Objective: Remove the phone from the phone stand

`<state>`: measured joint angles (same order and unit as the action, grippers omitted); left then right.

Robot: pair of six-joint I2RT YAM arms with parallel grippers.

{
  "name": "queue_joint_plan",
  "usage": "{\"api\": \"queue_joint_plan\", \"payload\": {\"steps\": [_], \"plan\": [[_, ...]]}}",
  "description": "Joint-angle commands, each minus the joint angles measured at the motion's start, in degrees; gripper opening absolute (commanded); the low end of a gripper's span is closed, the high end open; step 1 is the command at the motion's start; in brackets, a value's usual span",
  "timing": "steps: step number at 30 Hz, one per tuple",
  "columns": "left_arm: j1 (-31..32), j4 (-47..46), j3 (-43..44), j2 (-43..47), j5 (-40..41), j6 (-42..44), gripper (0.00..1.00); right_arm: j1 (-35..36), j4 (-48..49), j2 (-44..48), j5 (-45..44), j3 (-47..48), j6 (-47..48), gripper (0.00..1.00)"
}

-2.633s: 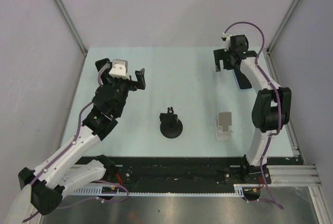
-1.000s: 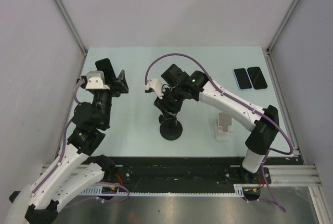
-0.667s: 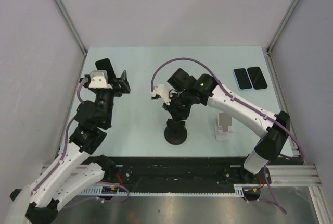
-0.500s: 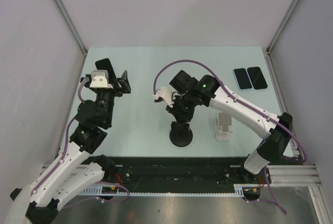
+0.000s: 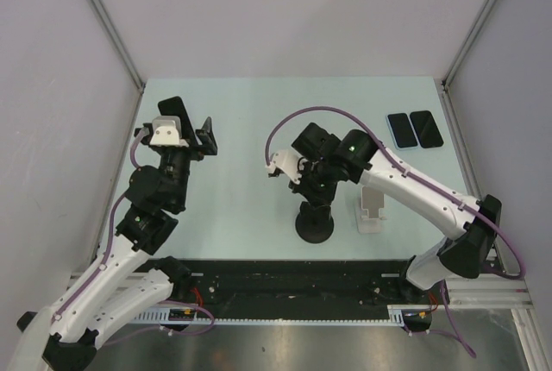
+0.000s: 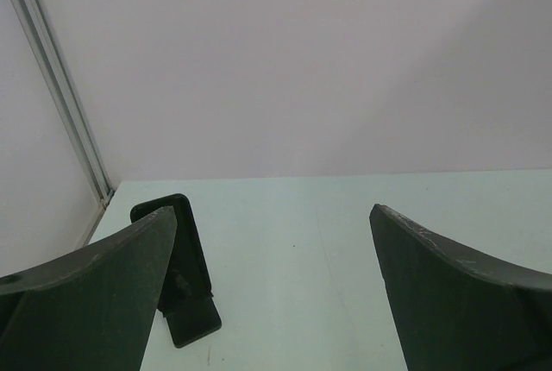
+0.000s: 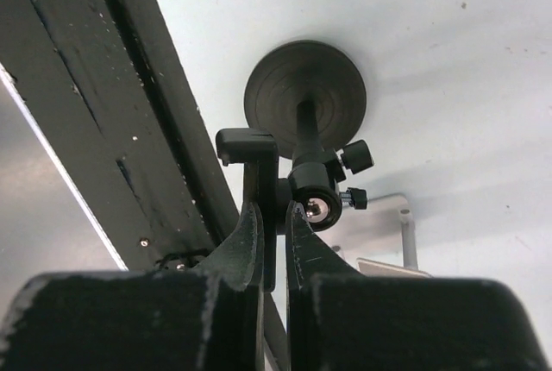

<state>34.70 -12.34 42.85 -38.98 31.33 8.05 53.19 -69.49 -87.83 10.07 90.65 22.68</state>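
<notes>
A black phone stand (image 5: 315,223) with a round base stands near the table's front edge. My right gripper (image 5: 307,183) comes down on it from above, shut on its flat upright clamp plate (image 7: 259,183); the ball joint (image 7: 317,203) sits just right of the fingers. Nothing rests in that clamp. Two dark phones (image 5: 402,129) (image 5: 425,128) lie flat side by side at the back right. My left gripper (image 5: 188,134) hovers open at the far left, beside a black folding stand (image 6: 177,272).
A silver stand (image 5: 372,209) sits just right of the round-base stand, also seen as a metal frame (image 7: 392,233) in the right wrist view. The black rail (image 5: 285,285) runs along the table's near edge. Walls close in left, back and right.
My right gripper has closed on the stand's clamp plate, and the round-base stand has slid rightward and slightly nearer with it. The left arm has moved a little to the left.
</notes>
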Motion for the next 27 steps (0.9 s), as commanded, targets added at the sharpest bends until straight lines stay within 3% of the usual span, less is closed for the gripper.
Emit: {"api": "queue_joint_plan", "payload": {"steps": [1,8,11,24,27], "plan": [[-0.2,-1.5,-0.2,0.2,-0.3,2.9,0.99,-0.7,-1.6,4.7,-4.4,-0.6,2.8,0.00],[-0.2,-1.5,-0.2,0.3,-0.4,2.9,0.99,-1.9,-0.4,6.3,-3.0,-1.7,3.5,0.03],[-0.2,-1.5,-0.2,0.4,-0.2,3.1,0.99,-1.9,0.1,5.7,-3.6,-1.9,3.3,0.15],[-0.2,-1.7,-0.3,-0.1,0.2,2.6,1.00,-1.9,3.6,10.4,0.0,3.0,-0.1,0.94],[-0.2,-1.7,-0.2,-1.1,0.1,1.6,1.00,-2.9,7.9,13.7,-0.5,2.7,-3.4,1.00]]}}
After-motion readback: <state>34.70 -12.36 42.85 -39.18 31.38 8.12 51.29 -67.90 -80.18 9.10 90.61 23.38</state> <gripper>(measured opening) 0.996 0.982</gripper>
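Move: The right hand is already shut on the holder at the top of the black phone stand. The stand's middle lies some 6 cm below the hand, about 2 cm to its left and 1 cm ahead. The white phone stand is about 14 cm to the hand's right and 1 cm ahead; the nearer of the two flat phones lies about 35 cm ahead and 28 cm right. From the left hand, the black stand is roughly 33 cm right, 10 cm back and 23 cm below. Rightward first, the right hand, still pinching the black stand's holder, drags the stand about 2.5 cm towards the white phone stand and stops. There the fingers open wide and let go, and the hand draws up some 3.5 cm off the holder with a slight tilt, easing about 1 cm back to the left. ##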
